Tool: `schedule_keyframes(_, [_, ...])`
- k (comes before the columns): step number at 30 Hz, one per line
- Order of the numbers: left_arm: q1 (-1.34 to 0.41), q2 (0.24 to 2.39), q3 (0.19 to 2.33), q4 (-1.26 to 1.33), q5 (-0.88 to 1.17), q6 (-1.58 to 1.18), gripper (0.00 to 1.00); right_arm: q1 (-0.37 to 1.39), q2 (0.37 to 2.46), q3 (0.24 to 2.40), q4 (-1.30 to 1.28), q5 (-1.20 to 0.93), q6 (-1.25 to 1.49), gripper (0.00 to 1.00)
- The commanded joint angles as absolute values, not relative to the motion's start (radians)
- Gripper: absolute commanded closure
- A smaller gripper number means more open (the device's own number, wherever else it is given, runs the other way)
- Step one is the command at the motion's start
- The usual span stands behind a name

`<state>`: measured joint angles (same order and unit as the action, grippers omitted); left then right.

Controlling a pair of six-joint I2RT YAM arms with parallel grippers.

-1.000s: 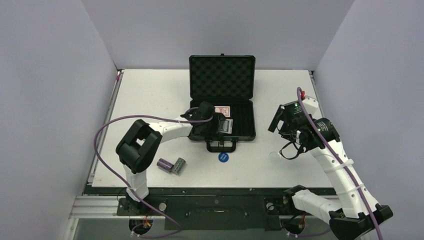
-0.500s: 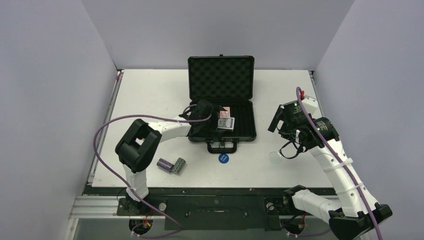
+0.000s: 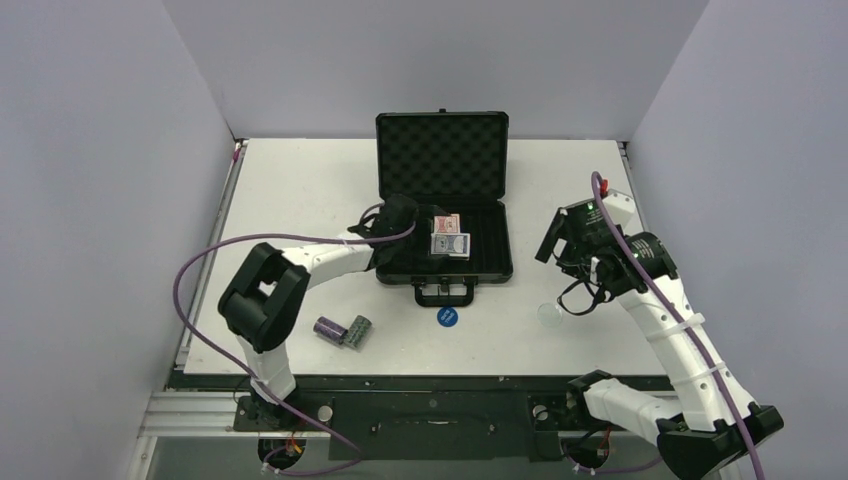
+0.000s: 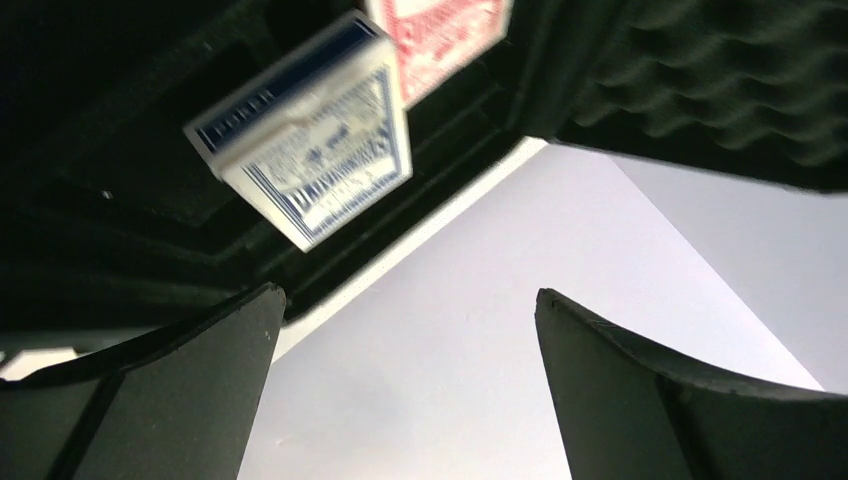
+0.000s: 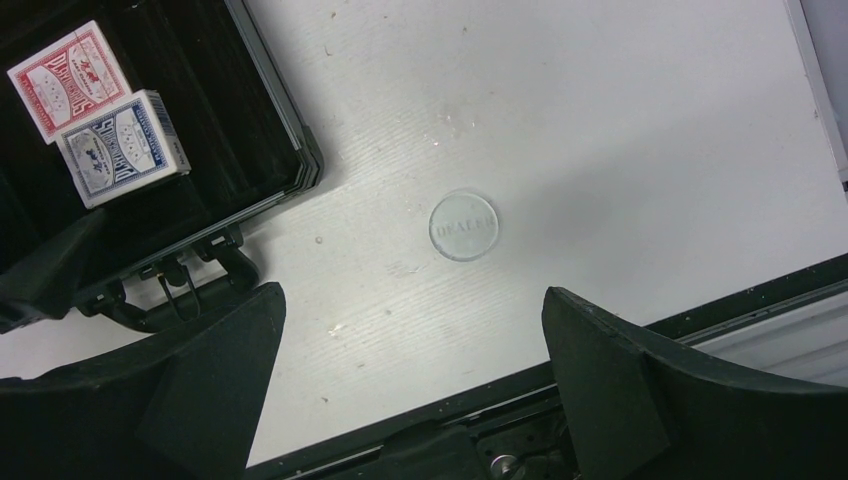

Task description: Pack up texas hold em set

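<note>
The black case (image 3: 490, 262) lies open at mid-table with its foam lid (image 3: 443, 155) upright. Inside, a red deck (image 3: 445, 222) and a blue deck (image 3: 450, 245) lie side by side; the right wrist view shows the same red deck (image 5: 72, 78) and blue deck (image 5: 120, 147). My left gripper (image 3: 415, 243) hovers open over the case's left part, clear of the blue deck (image 4: 320, 160), nothing between its fingers. My right gripper (image 3: 562, 262) hangs open above the clear disc (image 5: 463, 226). Purple (image 3: 330, 328) and green (image 3: 357, 330) chip stacks lie front left. A blue disc (image 3: 447, 316) sits before the case handle.
The case handle (image 3: 443, 292) points toward the arms. The clear disc (image 3: 549, 313) rests close to the table's front edge (image 3: 440, 374). White walls close in the table on three sides.
The left gripper has opened and let go of the blue deck, which now lies in the case beside the red deck. The left gripper drew back slightly left. The right arm held still.
</note>
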<state>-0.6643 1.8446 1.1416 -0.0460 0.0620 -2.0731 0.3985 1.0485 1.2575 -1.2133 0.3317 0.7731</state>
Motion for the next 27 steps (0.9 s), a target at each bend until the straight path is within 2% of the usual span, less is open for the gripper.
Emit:
schedule_keyframes(1, [-0.619, 1.680, 1.153, -0.095, 0.069, -1.956, 0.04, 0.391, 1.068, 1.312, -1.189, 0.325, 0.757, 0.05])
schedule_keyframes(9, [-0.472, 1.453, 1.112, -0.341, 0.111, -1.564, 0.04, 0.406, 1.122, 1.333, -1.094, 0.199, 0.751, 0.04])
schedule_keyframes(14, [-0.383, 1.231, 1.083, -0.612, -0.023, -1.211, 0.04, 0.513, 1.241, 1.419, -1.077, 0.207, 0.732, 0.04])
schedule_keyframes(19, [-0.319, 1.027, 1.053, -0.774, -0.142, -0.905, 0.04, 0.610, 1.422, 1.555, -1.126, 0.239, 0.698, 0.04])
schedule_keyframes(25, [-0.300, 0.790, 1.051, -0.927, -0.247, -0.664, 0.04, 0.625, 1.539, 1.630, -1.086, 0.195, 0.677, 0.04])
schedule_keyframes(27, [-0.299, 0.731, 1.041, -0.960, -0.264, -0.624, 0.04, 0.624, 1.581, 1.649, -1.076, 0.182, 0.672, 0.07])
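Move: The left hand hangs open just above the blue deck, whose middle is about 1 cm back, 3 cm right and 5 cm below; the red deck lies some 5 cm ahead, 1 cm right and 6 cm below. The purple chips are about 20 cm back and 23 cm left, 7 cm down, the green ones 6 cm right of them. From the right hand, the blue deck is roughly 15 cm ahead, 21 cm left, 17 cm down; the dealer button sits nearly underneath, 1 cm back and 20 cm down. Lift the open left gripper straight up off the blue deck about 10 cm, then swing it left and back out of the case towards the chip side, still rising, rolling its left side up some 50 degrees as the fingers tip up. Meanwhile sweep the open right gripper left and somewhat forward, about 15 cm at nearly level height, turning 20 degrees counter-clockwise, towards the blue deck. ##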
